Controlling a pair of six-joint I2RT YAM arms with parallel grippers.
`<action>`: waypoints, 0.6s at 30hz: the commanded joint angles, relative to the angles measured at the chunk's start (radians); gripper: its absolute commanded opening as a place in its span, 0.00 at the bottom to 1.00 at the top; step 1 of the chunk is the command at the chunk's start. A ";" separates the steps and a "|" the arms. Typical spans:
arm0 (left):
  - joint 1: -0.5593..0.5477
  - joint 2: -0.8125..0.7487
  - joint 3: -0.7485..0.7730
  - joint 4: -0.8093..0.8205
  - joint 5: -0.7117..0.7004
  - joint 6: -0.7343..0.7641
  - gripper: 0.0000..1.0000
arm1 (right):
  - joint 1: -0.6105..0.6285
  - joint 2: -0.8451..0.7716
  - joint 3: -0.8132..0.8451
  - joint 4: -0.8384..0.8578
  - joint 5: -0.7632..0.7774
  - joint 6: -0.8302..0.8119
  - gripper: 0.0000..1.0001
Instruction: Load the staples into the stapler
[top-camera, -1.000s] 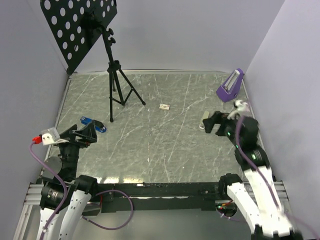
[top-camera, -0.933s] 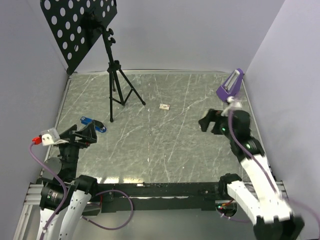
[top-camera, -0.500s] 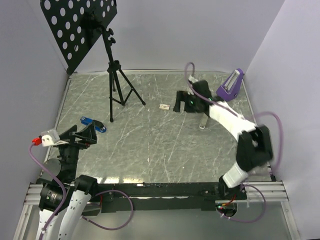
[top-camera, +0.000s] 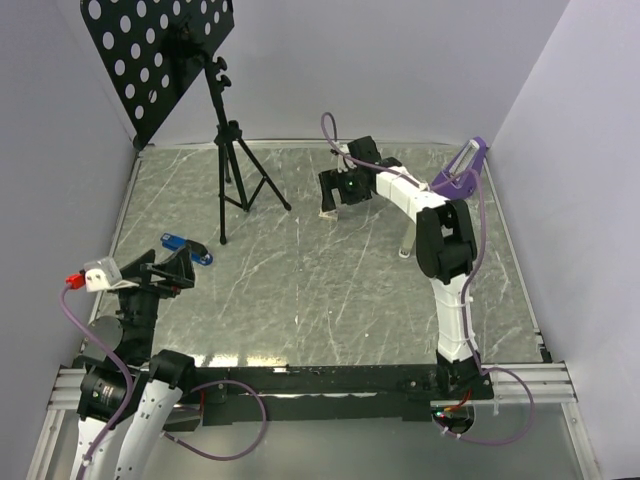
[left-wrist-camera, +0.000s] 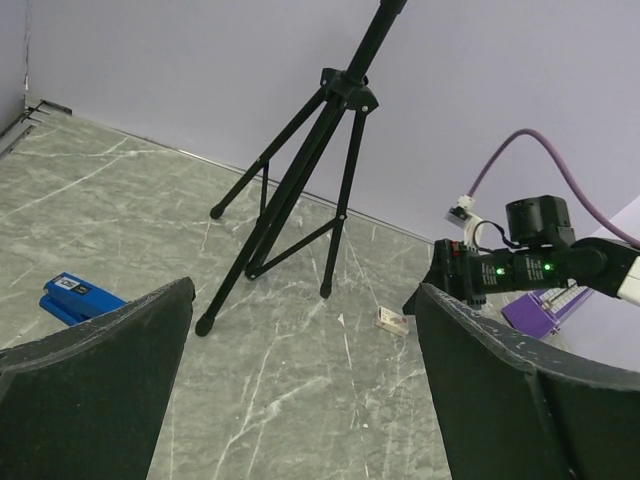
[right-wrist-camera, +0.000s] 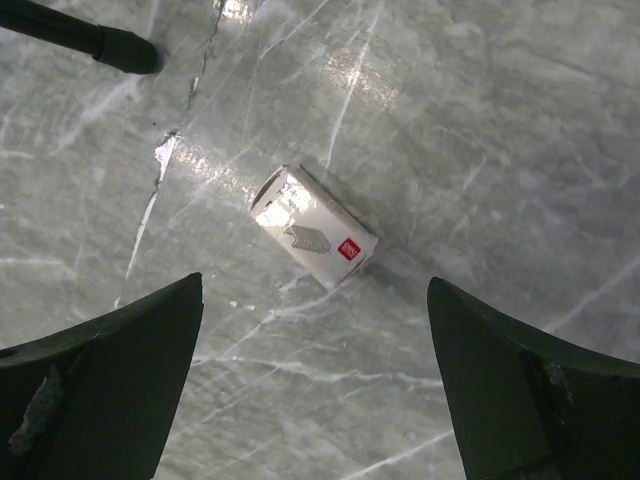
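The staples box (right-wrist-camera: 313, 227), small and white with a red mark, lies flat on the marble table (top-camera: 300, 290). My right gripper (right-wrist-camera: 315, 285) hangs open just above it, the box between and slightly beyond its fingers. In the top view that gripper (top-camera: 336, 203) reaches to the far middle and covers the box. The left wrist view shows the box (left-wrist-camera: 392, 320) beside the right arm. A flat blue stapler-like thing (top-camera: 186, 247) lies at the left, near my open left gripper (top-camera: 168, 266). A purple wedge-shaped thing (top-camera: 460, 170) stands at the far right; I cannot tell which is the stapler.
A black tripod (top-camera: 232, 170) with a perforated music desk (top-camera: 150, 55) stands at the far left. A small pale piece (top-camera: 405, 244) lies right of centre. Grey walls close in the table on three sides.
My right arm swung from the right side across to the far middle and now hovers over the staples box. The left arm has stayed where it was.
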 joint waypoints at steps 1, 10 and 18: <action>-0.004 0.028 0.009 0.041 0.016 0.017 0.97 | 0.019 0.056 0.103 -0.058 -0.052 -0.085 1.00; -0.008 0.055 0.008 0.049 0.036 0.020 0.97 | 0.048 0.159 0.189 -0.082 -0.053 -0.119 1.00; -0.008 0.060 0.006 0.051 0.042 0.023 0.97 | 0.093 0.167 0.161 -0.093 0.039 -0.137 1.00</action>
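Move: The staple box lies close under the right hand, roughly 6 cm below it, 2 cm ahead and 2 cm to its left. The nearest tripod foot stands about 10 cm left of the box and some 2 cm farther out. The grey bar lies some 17 cm to the right hand's right and 4 cm back. From the left hand, the box is about 31 cm ahead, 28 cm to the right and 30 cm below. No contact with the staple box can be seen yet. The right hand heads down and left towards it, sinking about 4 cm while shifting some 3 cm left. The wrist swings roughly 10 degrees counter-clockwise, and the fingers stay wide open on either side of the box; the hand slows at the end. ##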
